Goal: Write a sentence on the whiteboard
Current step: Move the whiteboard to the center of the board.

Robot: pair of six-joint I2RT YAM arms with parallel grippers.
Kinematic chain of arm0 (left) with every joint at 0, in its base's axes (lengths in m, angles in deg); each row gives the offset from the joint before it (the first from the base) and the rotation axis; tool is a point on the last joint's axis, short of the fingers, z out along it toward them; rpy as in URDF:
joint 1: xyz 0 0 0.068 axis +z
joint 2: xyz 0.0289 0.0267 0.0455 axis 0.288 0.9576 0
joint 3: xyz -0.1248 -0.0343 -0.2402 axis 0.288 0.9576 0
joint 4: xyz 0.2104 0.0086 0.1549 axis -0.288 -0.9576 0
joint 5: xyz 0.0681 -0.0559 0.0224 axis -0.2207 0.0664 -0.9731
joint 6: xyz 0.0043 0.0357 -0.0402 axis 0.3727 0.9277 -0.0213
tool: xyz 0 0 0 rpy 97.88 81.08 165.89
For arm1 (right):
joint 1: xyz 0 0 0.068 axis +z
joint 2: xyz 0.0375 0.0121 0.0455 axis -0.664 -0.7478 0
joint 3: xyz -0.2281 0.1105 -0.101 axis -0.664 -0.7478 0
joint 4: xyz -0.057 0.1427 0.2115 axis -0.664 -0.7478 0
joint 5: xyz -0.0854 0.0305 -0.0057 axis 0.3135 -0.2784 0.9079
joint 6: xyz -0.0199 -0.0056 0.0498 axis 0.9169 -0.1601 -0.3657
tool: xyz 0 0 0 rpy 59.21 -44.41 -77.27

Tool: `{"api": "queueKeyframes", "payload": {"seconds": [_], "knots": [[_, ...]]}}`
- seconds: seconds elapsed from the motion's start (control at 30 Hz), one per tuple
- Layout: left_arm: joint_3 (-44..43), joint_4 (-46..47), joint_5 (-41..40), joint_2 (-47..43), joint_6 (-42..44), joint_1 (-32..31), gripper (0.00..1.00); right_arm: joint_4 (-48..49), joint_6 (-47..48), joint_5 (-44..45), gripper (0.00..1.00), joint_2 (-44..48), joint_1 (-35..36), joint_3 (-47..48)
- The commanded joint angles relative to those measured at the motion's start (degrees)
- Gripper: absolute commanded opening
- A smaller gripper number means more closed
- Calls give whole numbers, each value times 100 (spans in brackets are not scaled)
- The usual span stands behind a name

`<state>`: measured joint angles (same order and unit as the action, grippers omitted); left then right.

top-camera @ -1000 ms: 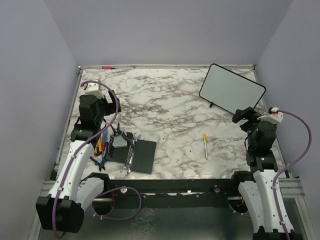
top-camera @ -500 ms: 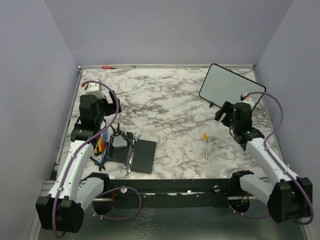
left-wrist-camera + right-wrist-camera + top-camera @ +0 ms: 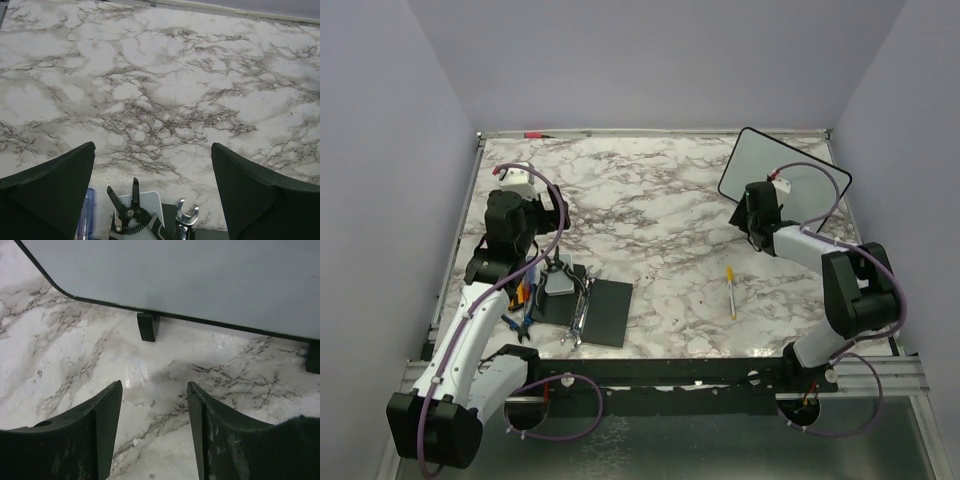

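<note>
The whiteboard [image 3: 775, 165] stands propped at the back right, black-framed, and no sentence shows on its white surface [image 3: 175, 270]. My right gripper [image 3: 750, 222] hovers low at the board's lower left edge. In the right wrist view it is open [image 3: 154, 384] over bare marble, facing a small black prop stand [image 3: 148, 326]. A yellow marker [image 3: 730, 291] lies on the table right of centre, apart from both grippers. My left gripper [image 3: 545, 205] hangs wide open [image 3: 152, 145] above the tool pile at the left, with nothing between its fingers.
A flat black square pad [image 3: 605, 310] lies at the front left with wrenches [image 3: 578, 312] beside it. Wire strippers [image 3: 125, 212], a wrench head [image 3: 186, 217] and a blue handle [image 3: 86, 215] sit under the left gripper. Walls close in on the left, back and right.
The right arm has swung from the table's right edge forward and left to the whiteboard's lower left edge, and its jaws have narrowed. The left arm has shifted slightly.
</note>
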<state>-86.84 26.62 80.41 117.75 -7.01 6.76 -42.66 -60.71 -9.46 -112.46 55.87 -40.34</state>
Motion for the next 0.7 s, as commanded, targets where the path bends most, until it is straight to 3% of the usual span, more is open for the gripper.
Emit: {"api": "queueKeyframes", "payload": {"seconds": [0.0, 0.33, 0.67], "knots": [[98, -99, -113, -46, 94, -119, 99, 561, -26, 426, 56, -543, 33, 329], [93, -108, -175, -7, 128, -235, 99, 720, 37, 766, 48, -1494, 30, 877], [96, -112, -186, 35, 138, -245, 99, 943, 44, 955, 37, -1740, 29, 895]]}}
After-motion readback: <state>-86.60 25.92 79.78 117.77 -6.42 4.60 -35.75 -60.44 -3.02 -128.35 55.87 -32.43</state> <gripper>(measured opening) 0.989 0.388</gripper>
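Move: The black clip on the whiteboard's near edge, towards its left corner, is about 7 cm ahead of the right hand, roughly in line sideways and some 5 cm lower. The board's middle lies about 16 cm ahead and 10 cm right. A second clip is 15 cm right and about 1 cm ahead; the marker is 14 cm back and 5 cm left. From the left hand, the first clip is some 13 cm ahead, 46 cm right and 22 cm below. Forward and down together, the right hand goes about 5 cm out and 4 cm lower towards the clip at the whiteboard's near edge; the forward travel dies out first, while the last bit is mostly sinking. The partly open fingers narrow further around the line of the clip, which ends nearer the left finger, and the wrist turns slightly clockwise. Contact can't be made out. ##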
